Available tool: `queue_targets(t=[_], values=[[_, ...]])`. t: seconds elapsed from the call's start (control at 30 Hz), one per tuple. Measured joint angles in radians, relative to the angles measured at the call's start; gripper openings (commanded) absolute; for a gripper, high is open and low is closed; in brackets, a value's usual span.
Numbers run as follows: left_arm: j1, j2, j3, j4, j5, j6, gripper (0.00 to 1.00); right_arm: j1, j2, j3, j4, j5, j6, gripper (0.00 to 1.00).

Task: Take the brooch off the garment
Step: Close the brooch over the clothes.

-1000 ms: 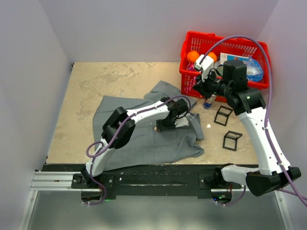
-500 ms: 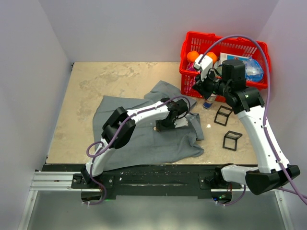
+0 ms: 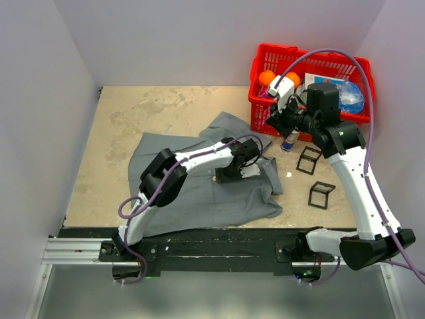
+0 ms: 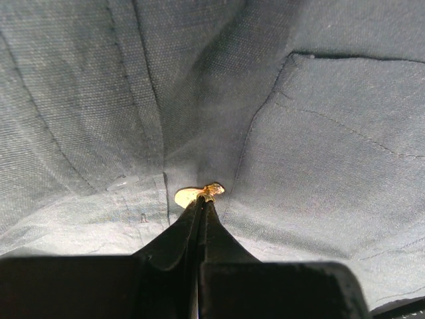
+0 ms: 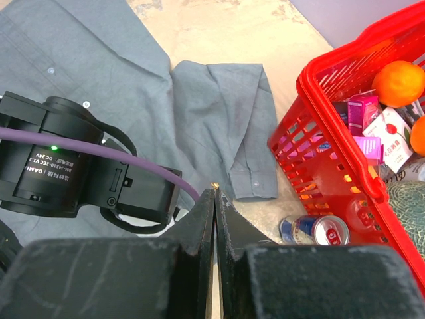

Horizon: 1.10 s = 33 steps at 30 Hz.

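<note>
The grey garment (image 3: 192, 193) lies spread on the table, filling the left wrist view (image 4: 332, 133). A small gold brooch (image 4: 199, 193) sits on its cloth. My left gripper (image 4: 202, 199) is shut, and its tips pinch the brooch; in the top view it (image 3: 222, 175) presses down on the middle of the shirt. My right gripper (image 5: 214, 193) is shut and held in the air beside the red basket, above the shirt's sleeve (image 5: 246, 133). A tiny gold piece (image 5: 213, 186) shows at its tips. From above, the right gripper (image 3: 271, 122) is at the basket's left front corner.
A red basket (image 3: 312, 63) with oranges and packets stands at the back right, its rim (image 5: 332, 133) close to my right gripper. A drinks can (image 3: 287, 141) lies in front of it. Two black square frames (image 3: 309, 159) (image 3: 321, 195) lie right of the shirt.
The right arm has shifted very slightly near the basket. The left gripper stays pinched on the brooch in the same spot.
</note>
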Motion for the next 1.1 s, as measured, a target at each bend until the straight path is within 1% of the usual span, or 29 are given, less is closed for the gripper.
queue_targets(t=[0.07, 0.1, 0.2, 0.37, 0.43, 0.47, 0.5, 0.57, 0.6, 0.7, 0.73, 0.83, 0.93, 1.03, 1.1], values=[[0.0, -0.003, -0.005, 0.005, 0.0, -0.002, 0.08, 0.0, 0.0, 0.0, 0.0, 0.0, 0.0, 0.04], [0.0, -0.003, -0.005, 0.006, 0.0, -0.002, 0.14, 0.0, 0.0, 0.0, 0.0, -0.001, 0.0, 0.04], [0.0, -0.003, -0.008, 0.009, -0.001, -0.014, 0.22, 0.0, 0.0, 0.0, 0.0, -0.003, 0.001, 0.04], [0.005, -0.005, -0.018, 0.014, 0.003, -0.022, 0.29, 0.0, 0.0, 0.0, 0.0, -0.003, 0.001, 0.04], [0.012, -0.006, -0.018, 0.014, 0.009, -0.024, 0.34, 0.0, 0.0, 0.0, 0.0, -0.003, 0.001, 0.04], [0.017, -0.007, -0.017, 0.014, 0.011, -0.024, 0.38, 0.0, 0.0, 0.0, 0.0, -0.003, 0.001, 0.04], [0.023, -0.008, -0.017, 0.012, 0.017, -0.024, 0.5, 0.0, 0.0, 0.0, 0.0, -0.003, 0.001, 0.04], [0.035, -0.011, -0.01, 0.004, 0.034, -0.026, 0.63, 0.0, 0.002, 0.0, 0.0, -0.003, 0.001, 0.04], [0.048, -0.011, -0.002, -0.002, 0.042, -0.026, 0.78, 0.0, 0.003, 0.0, 0.0, -0.003, 0.001, 0.04], [0.09, -0.012, 0.063, -0.038, 0.098, -0.038, 0.95, 0.0, 0.011, 0.002, -0.001, -0.003, 0.001, 0.04], [0.11, -0.016, 0.093, -0.047, 0.133, -0.042, 0.98, 0.0, 0.015, 0.003, -0.002, -0.003, 0.001, 0.04], [0.186, -0.045, 0.177, -0.071, 0.231, -0.051, 0.98, 0.0, 0.029, 0.008, -0.002, -0.004, 0.001, 0.05], [0.271, -0.103, 0.216, -0.08, 0.328, -0.055, 0.98, 0.0, 0.047, 0.012, -0.002, -0.007, 0.002, 0.06], [0.36, -0.18, 0.193, -0.08, 0.42, -0.069, 0.99, 0.0, 0.068, 0.019, -0.002, -0.014, 0.001, 0.09], [0.423, -0.247, 0.119, -0.058, 0.476, -0.08, 0.99, 0.003, 0.09, 0.031, -0.007, -0.037, 0.0, 0.14]])
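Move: The brooch lies on the cloth right under the left hand's shut fingertips, level with them and scarcely 1 cm below. A shirt button sits about 3 cm forward of it, and a second gold brooch some 8 cm forward and 15 cm to the right. From the right hand, the brooch being worked on lies about 16 cm left, 5 cm back and roughly 32 cm below. The brooch is let go: the left fingers, shut at its middle, first spread beside it almost in place, then go wide as the hand lifts off, up about 13 cm, forward 8 and, late on, left 6, with the tips swinging some 30 degrees to the right and the wrist turning counter-clockwise. Near the end the right hand, still shut, eases forward and down about 2 cm. ##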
